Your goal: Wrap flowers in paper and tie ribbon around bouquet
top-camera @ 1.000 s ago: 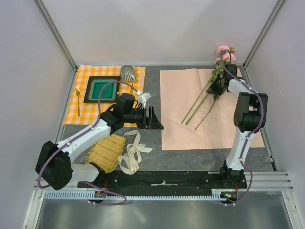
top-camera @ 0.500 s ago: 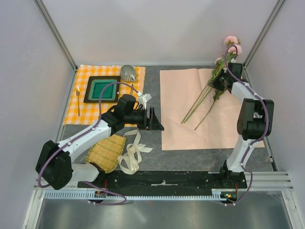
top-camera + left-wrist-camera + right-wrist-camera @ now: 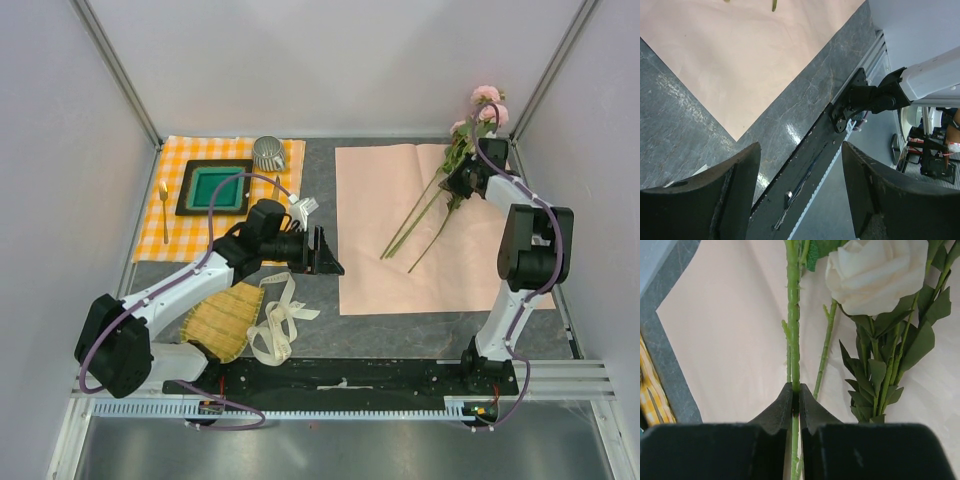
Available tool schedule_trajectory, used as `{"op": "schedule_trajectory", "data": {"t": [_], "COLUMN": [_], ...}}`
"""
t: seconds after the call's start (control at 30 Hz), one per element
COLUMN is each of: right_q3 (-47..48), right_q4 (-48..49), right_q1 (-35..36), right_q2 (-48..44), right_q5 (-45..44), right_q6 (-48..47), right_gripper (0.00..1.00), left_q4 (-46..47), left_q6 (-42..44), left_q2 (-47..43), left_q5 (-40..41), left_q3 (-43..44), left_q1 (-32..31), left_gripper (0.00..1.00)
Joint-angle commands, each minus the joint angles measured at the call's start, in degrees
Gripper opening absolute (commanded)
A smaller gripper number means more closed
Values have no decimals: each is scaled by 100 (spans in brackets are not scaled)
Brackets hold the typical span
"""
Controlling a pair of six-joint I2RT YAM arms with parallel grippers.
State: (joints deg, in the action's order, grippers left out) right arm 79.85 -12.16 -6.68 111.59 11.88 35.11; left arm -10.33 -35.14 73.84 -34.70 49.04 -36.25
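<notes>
The flowers (image 3: 487,100) are pale pink blooms on long green stems. They lie slanted over the far right of the pink paper (image 3: 385,260), blooms near the back right corner. My right gripper (image 3: 462,180) is shut on one green stem (image 3: 792,315), pinched between its fingertips (image 3: 795,390), with a pale bloom (image 3: 875,275) and leaves beside it. My left gripper (image 3: 328,250) hangs open and empty left of the paper, over the dark table; its fingers (image 3: 735,175) frame the paper's near corner (image 3: 750,55). The cream ribbon (image 3: 280,320) lies looped near the front.
A yellow-green bamboo mat (image 3: 222,318) lies beside the ribbon. At the back left an orange-checked cloth (image 3: 175,235) carries a green tray (image 3: 215,187), a metal cup (image 3: 268,152) and a small utensil (image 3: 164,210). Walls close in on three sides.
My right gripper has moved only slightly, and the blooms still sit near the back right corner. The left arm has not moved.
</notes>
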Motion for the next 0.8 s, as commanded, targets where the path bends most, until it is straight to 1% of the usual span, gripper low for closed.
{"op": "schedule_trajectory", "data": {"t": [0.0, 0.13, 0.17, 0.33, 0.43, 0.47, 0.53, 0.57, 0.6, 0.67, 0.77], "right_q3": [100, 223, 258, 390, 513, 557, 654, 689, 733, 908, 866], "right_q4": [-23, -154, -172, -331, -444, -497, -646, -717, -804, -1190, -1674], "right_q1": [-35, -44, -53, -53, -53, -44, -27, -18, -18, -18, 26], "right_q2": [204, 319, 346, 399, 407, 381, 258, 206, 92, 21, -268], "right_q5": [-142, -282, -291, -353, -318, -318, -283, -291, -326, -344, -432], "right_q6": [-118, -206, -224, -224, -250, -285, -355, -400, -426, -549, -725], "right_gripper": [14, 17, 20, 27, 35, 39, 46, 52, 55, 63, 68], "left_q4": [163, 171, 171, 163, 163, 171, 163, 154, 145, 189, 198], "left_q6": [-64, -72, -72, -64, -64, -55, -29, -20, -20, -2, 42], "left_q2": [-46, -63, -63, -54, -46, -37, -19, -10, -2, 51, 113], "left_q5": [-134, -134, -134, -134, -134, -142, -143, -143, -160, -195, -327], "left_q3": [-52, -78, -87, -105, -79, -78, -61, -52, -43, -43, -34], "left_q1": [-31, -31, -31, -31, -31, -31, -31, -31, -31, -31, -31], "left_gripper": [72, 72, 72, 72, 72, 72, 72, 72, 72, 73, 74]}}
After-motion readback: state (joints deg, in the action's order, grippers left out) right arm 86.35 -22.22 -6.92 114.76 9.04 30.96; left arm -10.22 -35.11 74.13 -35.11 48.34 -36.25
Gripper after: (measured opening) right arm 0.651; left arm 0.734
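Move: The pink rose's stem is still held, barely pinched, in the right fingers; its place on the pink paper is about 5 cm below that hand, 1 cm back and 1 cm right. A stem already laid runs some 4 cm to the hand's left, level with it. The nearest white rose lies about 4 cm ahead and 4 cm right, roughly 3 cm lower. From the idle left hand that laying place is some 27 cm ahead, 33 cm right and 13 cm down. The pink rose's stem is lowered onto the paper beside the other stems: the right hand sinks about 3.5 cm, easing slightly back and right as its fingers begin to part. Then they open wide, letting go of the stem, while the hand climbs some 2.5 cm and tips a few degrees farther down. ##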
